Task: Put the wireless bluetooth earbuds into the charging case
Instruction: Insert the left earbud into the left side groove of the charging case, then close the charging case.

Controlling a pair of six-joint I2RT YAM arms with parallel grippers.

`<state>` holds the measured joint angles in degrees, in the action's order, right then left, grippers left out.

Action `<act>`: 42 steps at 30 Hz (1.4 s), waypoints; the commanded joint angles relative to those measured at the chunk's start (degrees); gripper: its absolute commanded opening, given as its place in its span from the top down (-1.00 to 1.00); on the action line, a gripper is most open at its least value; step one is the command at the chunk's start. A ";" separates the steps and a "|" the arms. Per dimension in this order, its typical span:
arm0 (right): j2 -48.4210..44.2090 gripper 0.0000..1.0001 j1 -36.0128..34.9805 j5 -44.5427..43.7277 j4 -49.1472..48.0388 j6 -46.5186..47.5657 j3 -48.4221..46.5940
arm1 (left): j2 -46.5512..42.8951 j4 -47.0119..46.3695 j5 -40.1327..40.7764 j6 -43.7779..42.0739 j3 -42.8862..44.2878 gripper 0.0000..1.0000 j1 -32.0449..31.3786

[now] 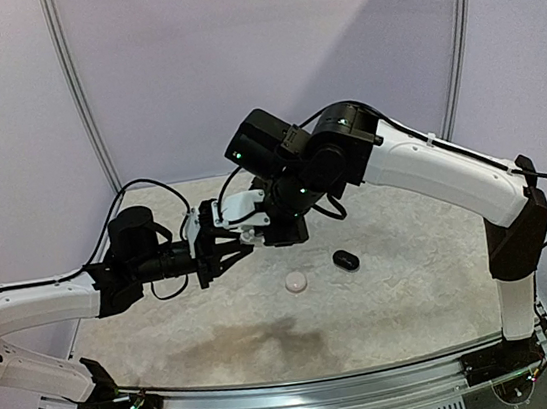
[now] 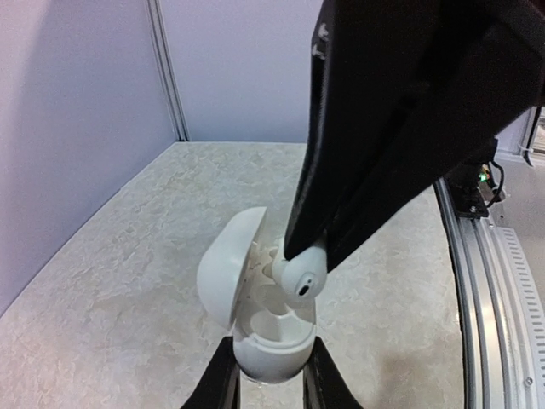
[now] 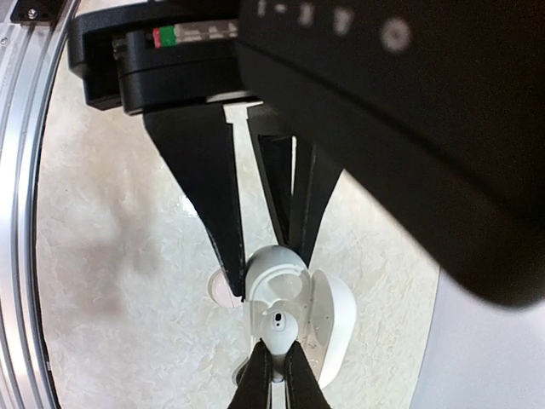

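A white charging case (image 2: 272, 348) is up off the table with its lid (image 2: 228, 268) swung open to the back. My left gripper (image 2: 271, 379) is shut on the case's lower body. A white earbud (image 2: 300, 273) hangs just over the case's open wells, and my right gripper (image 2: 312, 242) is shut on it from above. In the right wrist view the earbud (image 3: 278, 328) sits between my right gripper's (image 3: 272, 362) tips, over the case (image 3: 274, 271). The left arm's black fingers (image 3: 217, 213) flank the case. In the top view both grippers (image 1: 233, 242) (image 1: 281, 226) meet mid-table.
A black pebble-like case (image 1: 345, 260) and a small round white case (image 1: 295, 282) lie on the mottled table (image 1: 396, 289) to the right of the grippers. A metal rail (image 1: 308, 387) runs along the near edge. Lilac walls stand behind and to the left.
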<state>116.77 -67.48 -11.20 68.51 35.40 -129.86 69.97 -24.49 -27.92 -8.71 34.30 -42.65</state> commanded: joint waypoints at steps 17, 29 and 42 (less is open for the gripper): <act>3.41 0.86 -0.21 1.18 -0.40 2.65 -0.74 | -1.34 -3.02 -2.01 -1.62 0.07 1.00 -1.20; 4.78 0.48 -0.21 -1.68 -0.16 2.91 -1.09 | -1.59 -3.43 -1.92 -1.84 -0.11 1.00 -1.29; 0.33 0.42 -0.21 0.97 -1.95 1.76 -1.29 | -1.79 -2.50 -0.76 2.51 -0.63 1.00 -1.03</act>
<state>119.11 -67.90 -11.62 65.80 38.02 -130.87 69.97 -24.21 -27.70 -8.45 33.89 -42.65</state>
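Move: The right hand holds the earbud just outside the left groove of the charging case, which lies about 2 cm to its left and 1 cm below. The case's raised lid stands roughly 3 cm ahead and 1 cm lower. Down on the table, some 25 cm below, the pink case is about 2 cm ahead and 6 cm right, the black case about 6 cm ahead and 18 cm right. From the left hand, which holds the case, that groove is about 1 cm right and 1 cm up. The right hand eases the pinched earbud about 1.5 cm to its left and just under 1 cm down, from beside the left hand's fingertips into the near, left groove of the case, with hardly any wrist turn. During the second half of this leftward slide its fingers open to roughly a quarter of their range, letting go of the earbud and staying spread low around it, while the left hand keeps its grip on the case and holds it nearly still. ##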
